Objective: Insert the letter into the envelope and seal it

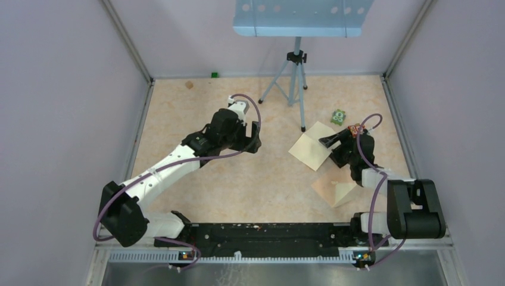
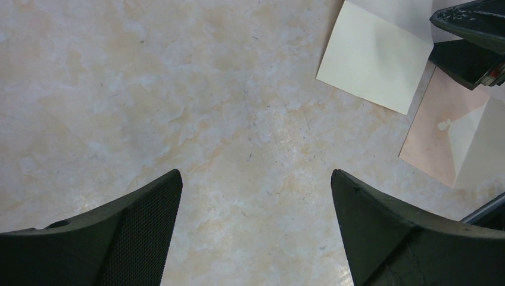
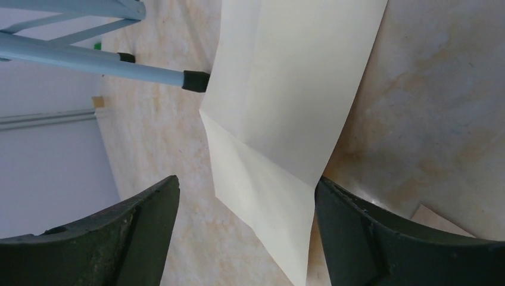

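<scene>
The letter (image 1: 311, 149), a pale cream sheet with a fold crease, lies on the table right of centre (image 2: 375, 53). My right gripper (image 1: 329, 142) is open at its right edge. In the right wrist view the creased sheet (image 3: 286, 101) reaches between the jaws of that gripper (image 3: 245, 182), and its edge meets the right finger (image 3: 357, 232). The pinkish-tan envelope (image 1: 334, 190) lies nearer the front, flap open (image 2: 438, 134); one corner of it (image 3: 432, 217) shows past the right finger. My left gripper (image 1: 257, 136) hovers open over bare table (image 2: 256, 173), left of the letter.
A blue tripod (image 1: 292, 77) stands at the back, one foot (image 3: 195, 80) beside the letter's far edge. A small green object (image 1: 339, 117) sits behind the right gripper. A tiny green cube (image 1: 214, 75) lies by the back wall. Walls close in the table.
</scene>
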Motion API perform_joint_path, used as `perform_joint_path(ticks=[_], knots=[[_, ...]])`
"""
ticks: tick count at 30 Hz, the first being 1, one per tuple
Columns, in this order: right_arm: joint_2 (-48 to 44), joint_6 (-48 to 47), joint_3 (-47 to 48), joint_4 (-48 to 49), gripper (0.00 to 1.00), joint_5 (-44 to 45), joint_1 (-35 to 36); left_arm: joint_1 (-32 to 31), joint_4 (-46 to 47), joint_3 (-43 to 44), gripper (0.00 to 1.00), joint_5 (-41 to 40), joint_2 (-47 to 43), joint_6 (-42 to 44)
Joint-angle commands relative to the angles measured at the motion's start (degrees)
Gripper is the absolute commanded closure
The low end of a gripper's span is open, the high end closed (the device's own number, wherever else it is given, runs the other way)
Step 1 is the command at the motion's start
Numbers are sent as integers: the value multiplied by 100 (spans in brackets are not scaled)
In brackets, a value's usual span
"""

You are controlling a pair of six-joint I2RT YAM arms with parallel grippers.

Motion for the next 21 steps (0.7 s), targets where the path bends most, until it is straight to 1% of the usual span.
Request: perform_joint_path(ticks=[1,4,6,10,14,18,21], knots=[[-89,224,-9,790,21,-127,-34,36,159,169,1,-5,-117,89],[-79,330,-54,955,30,-127,-32,36,155,175,1,-8,-108,60],[-49,337,-40,965,38,-102,-34,32,155,166,1,23,-114,25],[114,387,-33,1135,60,-97,-32,36,167,129,1,105,-118,-108],[263,460,1,1288,76,-156,-32,36,270,27,1,142,-222,-363],[207,418,63,1293,86,-221,-34,33,551,-118,1,563,-325,-621],[14,338,113,1189,92,-318,-32,35,855,-228,1,784,-377,-672]])
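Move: Between the right hand's open fingers lies the near-right side of the letter, already riding up on the lower finger. The letter's middle is about 5 cm to this hand's left, level with it fore and aft and some 2 cm lower. The open envelope lies 16 cm back and 3 cm right, the tripod foot 7 cm ahead and 10 cm left, and the green toy 11 cm ahead and 4 cm right. From the left hand the letter lies roughly 22 cm right, 3 cm back and 16 cm down. Closing from nearly wide open to almost shut, the right fingers pinch the letter's near-right edge between them while the hand rises about 2 cm and eases just under 2 cm forward, tipping up some 5 degrees, mostly in the first half. Late on, the open left hand begins to rise and drift right by about 1 cm. ##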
